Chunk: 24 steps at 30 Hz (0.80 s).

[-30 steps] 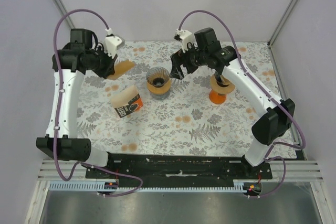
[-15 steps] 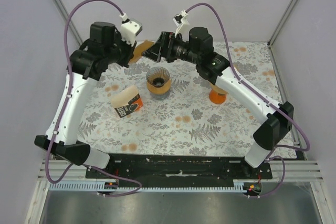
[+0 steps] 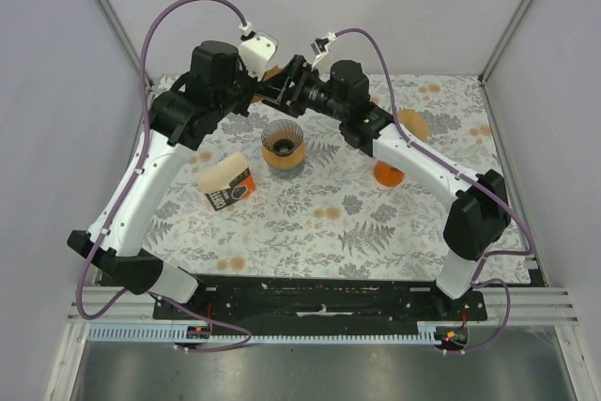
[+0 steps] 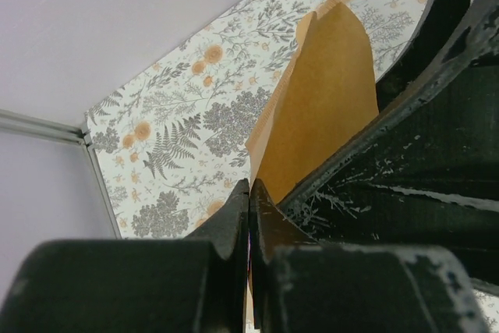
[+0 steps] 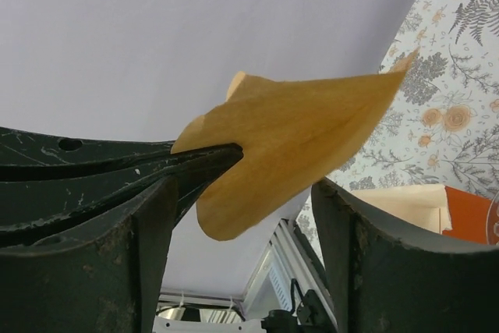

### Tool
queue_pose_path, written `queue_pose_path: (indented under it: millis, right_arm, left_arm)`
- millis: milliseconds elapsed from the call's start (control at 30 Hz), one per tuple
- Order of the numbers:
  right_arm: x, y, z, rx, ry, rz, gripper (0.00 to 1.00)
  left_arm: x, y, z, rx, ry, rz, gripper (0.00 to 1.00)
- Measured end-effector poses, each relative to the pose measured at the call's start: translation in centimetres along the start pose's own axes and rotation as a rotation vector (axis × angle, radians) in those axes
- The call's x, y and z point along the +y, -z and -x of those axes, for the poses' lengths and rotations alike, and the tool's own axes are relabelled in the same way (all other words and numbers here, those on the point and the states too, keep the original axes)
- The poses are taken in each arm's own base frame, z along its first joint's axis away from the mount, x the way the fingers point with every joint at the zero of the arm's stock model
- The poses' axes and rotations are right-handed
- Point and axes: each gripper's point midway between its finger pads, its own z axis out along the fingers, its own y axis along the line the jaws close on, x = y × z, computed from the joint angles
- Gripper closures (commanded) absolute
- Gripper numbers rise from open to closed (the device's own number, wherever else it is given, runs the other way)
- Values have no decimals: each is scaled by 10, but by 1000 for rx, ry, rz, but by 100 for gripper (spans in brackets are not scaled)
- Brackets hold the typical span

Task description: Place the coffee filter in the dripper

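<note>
A brown paper coffee filter (image 3: 271, 73) hangs in the air at the back of the table, with my left gripper (image 3: 263, 84) shut on its edge. The left wrist view shows the filter (image 4: 327, 91) standing up from the pinched jaws (image 4: 249, 185). My right gripper (image 3: 285, 91) faces the left one and stands open. In its wrist view the filter (image 5: 296, 142) hangs between its fingers (image 5: 243, 193), touching neither pad. An orange holder with brown paper filters stands on the table to the right, partly hidden by the right arm.
The clear dripper (image 3: 283, 146) with a dark bottom stands on the flowered cloth (image 3: 329, 223) below both grippers. A tan and orange filter packet (image 3: 227, 185) lies to its left. Grey walls and frame posts close in the back and sides.
My left arm lifted the filter up and to the right, toward the back. My right gripper swung left from beside the dripper to bracket the filter, and its jaws narrowed a little.
</note>
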Motion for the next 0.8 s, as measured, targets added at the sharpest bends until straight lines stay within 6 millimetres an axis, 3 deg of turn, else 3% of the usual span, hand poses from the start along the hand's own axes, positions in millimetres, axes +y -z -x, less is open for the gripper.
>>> queue_pose_path:
  millis: [100, 267, 400, 567, 667, 800]
  right_arm:
    - [-1, -1, 3, -9, -24, 6, 66]
    - [-22, 2, 14, -52, -64, -21, 99]
    - [-44, 4, 27, -103, -4, -94, 100]
    - [-50, 6, 29, -97, 138, -157, 100]
    - [-52, 9, 32, -88, 206, -184, 100]
    - [-56, 13, 34, -77, 306, -244, 100]
  left_arm:
    - [-3, -2, -1, 7, -5, 1, 98]
    - [-8, -1, 2, 1, -4, -23, 98]
    - [-5, 3, 10, -25, 10, -18, 98]
    - [-8, 0, 5, -11, 14, -22, 95]
    - [-10, -5, 1, 4, 13, -26, 62]
    - [-12, -12, 1, 11, 17, -26, 45]
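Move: The filter is still pinched in my left hand; its middle lies about 4 cm ahead of that hand and 3 cm to its right, nearly level. From my right hand, whose fingers stand open around its near part, it is about 4 cm ahead and 2 cm right. The glass dripper with the wooden collar stands about 5 cm to the right hand's right, level fore and aft, some 23 cm down; the carton is about 8 cm left, 9 cm back, some 25 cm down. I slide my right hand about 4 cm forward, about as far to the right and some 3 cm down along the filter, closing its fingers until they pinch the paper, and roll and turn the wrist some 20 degrees. My left hand stays almost in place, keeping its grip until the right has hold, then opens to nearly half and lets go. ##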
